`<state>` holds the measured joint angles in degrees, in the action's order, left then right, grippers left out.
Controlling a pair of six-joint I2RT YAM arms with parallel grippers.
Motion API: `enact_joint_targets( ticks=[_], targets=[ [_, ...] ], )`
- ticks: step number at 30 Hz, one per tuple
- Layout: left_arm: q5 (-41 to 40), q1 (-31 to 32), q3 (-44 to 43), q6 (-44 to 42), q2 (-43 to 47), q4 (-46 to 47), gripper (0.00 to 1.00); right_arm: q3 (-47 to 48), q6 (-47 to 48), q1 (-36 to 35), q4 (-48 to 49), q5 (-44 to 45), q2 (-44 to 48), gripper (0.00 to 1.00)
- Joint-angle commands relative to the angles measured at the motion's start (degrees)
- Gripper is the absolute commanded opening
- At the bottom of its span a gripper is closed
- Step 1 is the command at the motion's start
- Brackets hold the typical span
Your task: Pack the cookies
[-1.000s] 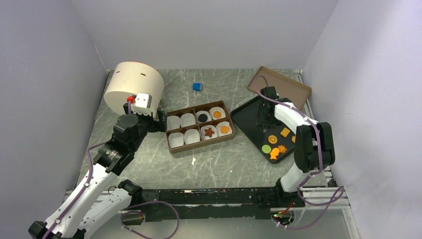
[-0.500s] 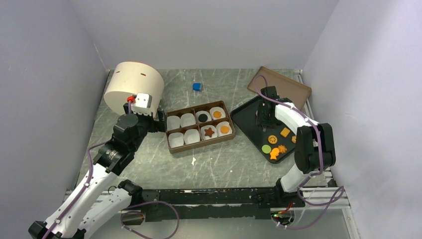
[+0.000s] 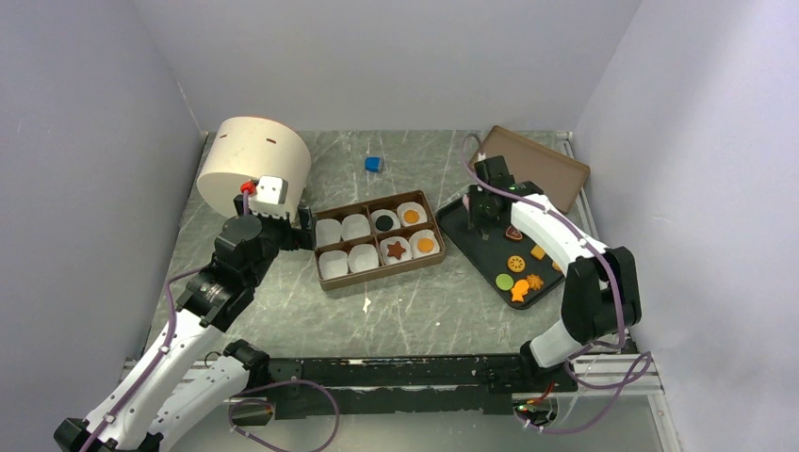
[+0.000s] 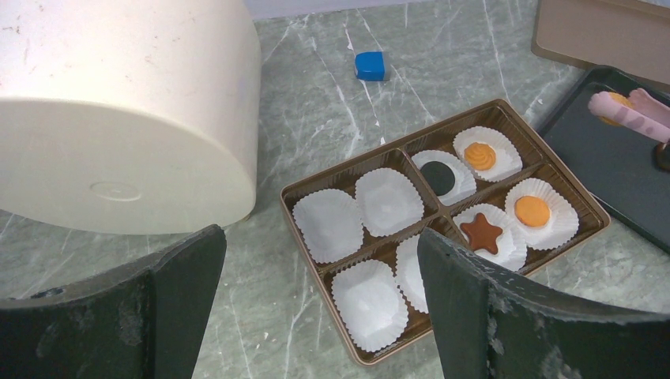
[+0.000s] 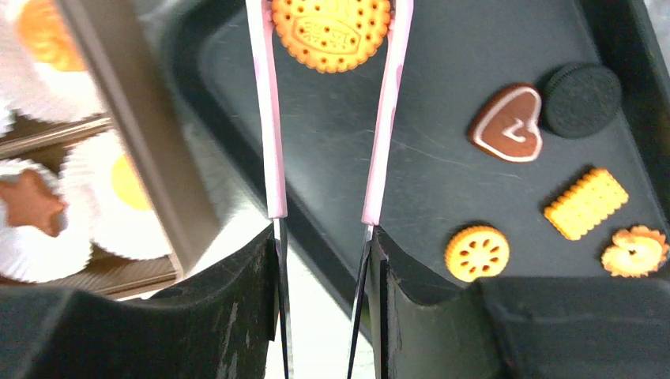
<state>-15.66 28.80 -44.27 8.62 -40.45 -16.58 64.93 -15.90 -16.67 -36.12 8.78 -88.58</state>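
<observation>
My right gripper (image 5: 324, 237) is shut on pink-tipped tongs (image 5: 272, 118). The tongs' tips pinch a round orange cookie (image 5: 331, 31) above the left end of the black tray (image 5: 442, 158). On the tray lie a brown heart (image 5: 507, 126), a black round (image 5: 582, 100), an orange rectangle (image 5: 586, 203) and a holed orange round (image 5: 476, 253). The brown box (image 4: 294, 229) has paper cups holding a black round (image 4: 438, 178), an orange swirl (image 4: 479, 155), an orange round (image 4: 532, 211) and a brown star (image 4: 481, 232). My left gripper (image 4: 320, 300) stands open, left of the box, holding nothing.
A big white cylinder (image 3: 254, 165) stands at the back left, close behind my left gripper (image 3: 303, 221). A small blue cube (image 3: 374, 164) lies behind the box. A brown lid (image 3: 537, 165) leans behind the black tray (image 3: 462, 226).
My right gripper has moved back and left along the tray toward the box, carrying the round orange cookie in the tongs. The heart now shows on the tray. The left arm is still.
</observation>
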Motion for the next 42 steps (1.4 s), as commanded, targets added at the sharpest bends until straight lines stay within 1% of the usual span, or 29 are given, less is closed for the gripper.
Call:
enact_joint_targets(
  ticks=[1, 6, 12, 18, 25, 31, 37, 42],
  targets=[
    [0.33, 0.12, -0.29, -1.16, 0.26, 2.60, 0.96, 5.19, 1.11, -4.71, 0.09, 1.97, 2.27, 0.25],
    [0.13, 0.12, -0.37, -1.07, 0.34, 2.46, 0.96, 7.54, 0.63, -10.44, 1.59, 1.09, 2.15, 0.24],
    [-0.17, 0.12, -0.37, -0.98, 0.54, 2.45, 0.96, 11.45, -0.25, -17.15, 2.88, -0.74, -0.80, 0.24],
    [-0.18, 0.08, -0.38, -0.89, 0.54, 2.43, 0.96, 15.10, -0.63, -23.32, 5.84, -3.93, -5.58, 0.24],
    [-0.07, 0.12, -0.29, -0.87, 0.78, 2.47, 0.96, 20.93, 0.60, -29.18, 5.65, -4.97, -12.48, 0.24],
    [-0.25, 0.10, -0.22, -0.80, 1.03, 2.51, 0.96, 23.69, 1.50, -31.67, 4.32, -5.00, -16.95, 0.24],
    [-0.31, 0.12, -0.19, -0.76, 0.99, 2.50, 0.96, 25.16, 2.05, -32.63, 4.83, -5.00, -19.99, 0.24],
    [-0.25, 0.06, -0.20, -0.71, 0.93, 2.57, 0.96, 25.72, 2.23, -32.73, 4.55, -1.21, -21.79, 0.25]
  ],
)
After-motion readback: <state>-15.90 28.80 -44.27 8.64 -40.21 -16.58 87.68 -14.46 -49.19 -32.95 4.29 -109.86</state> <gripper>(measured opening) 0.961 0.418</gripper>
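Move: The right hand holds the tongs, with a round orange cookie in the tips. The empty back-row cup it goes for, second from the left, lies about 29 cm to its left, level with it fore-and-aft, some 12 cm lower. The black cookie's cup is about 22 cm left and 1 cm ahead; the empty back-left cup, 37 cm left and 2 cm back. From the left hand, the target cup is roughly 7 cm ahead, 11 cm right and 29 cm below. Still pinching the round orange cookie between the tong tips, the right hand carries it left from the tray towards the empty second cup of the box's back row, some 27 cm in an arc. It climbs about 5 cm, then sinks as much again while drawing back slightly, and turns about 35 degrees counter-clockwise; the fingers keep their squeeze on the tongs. ##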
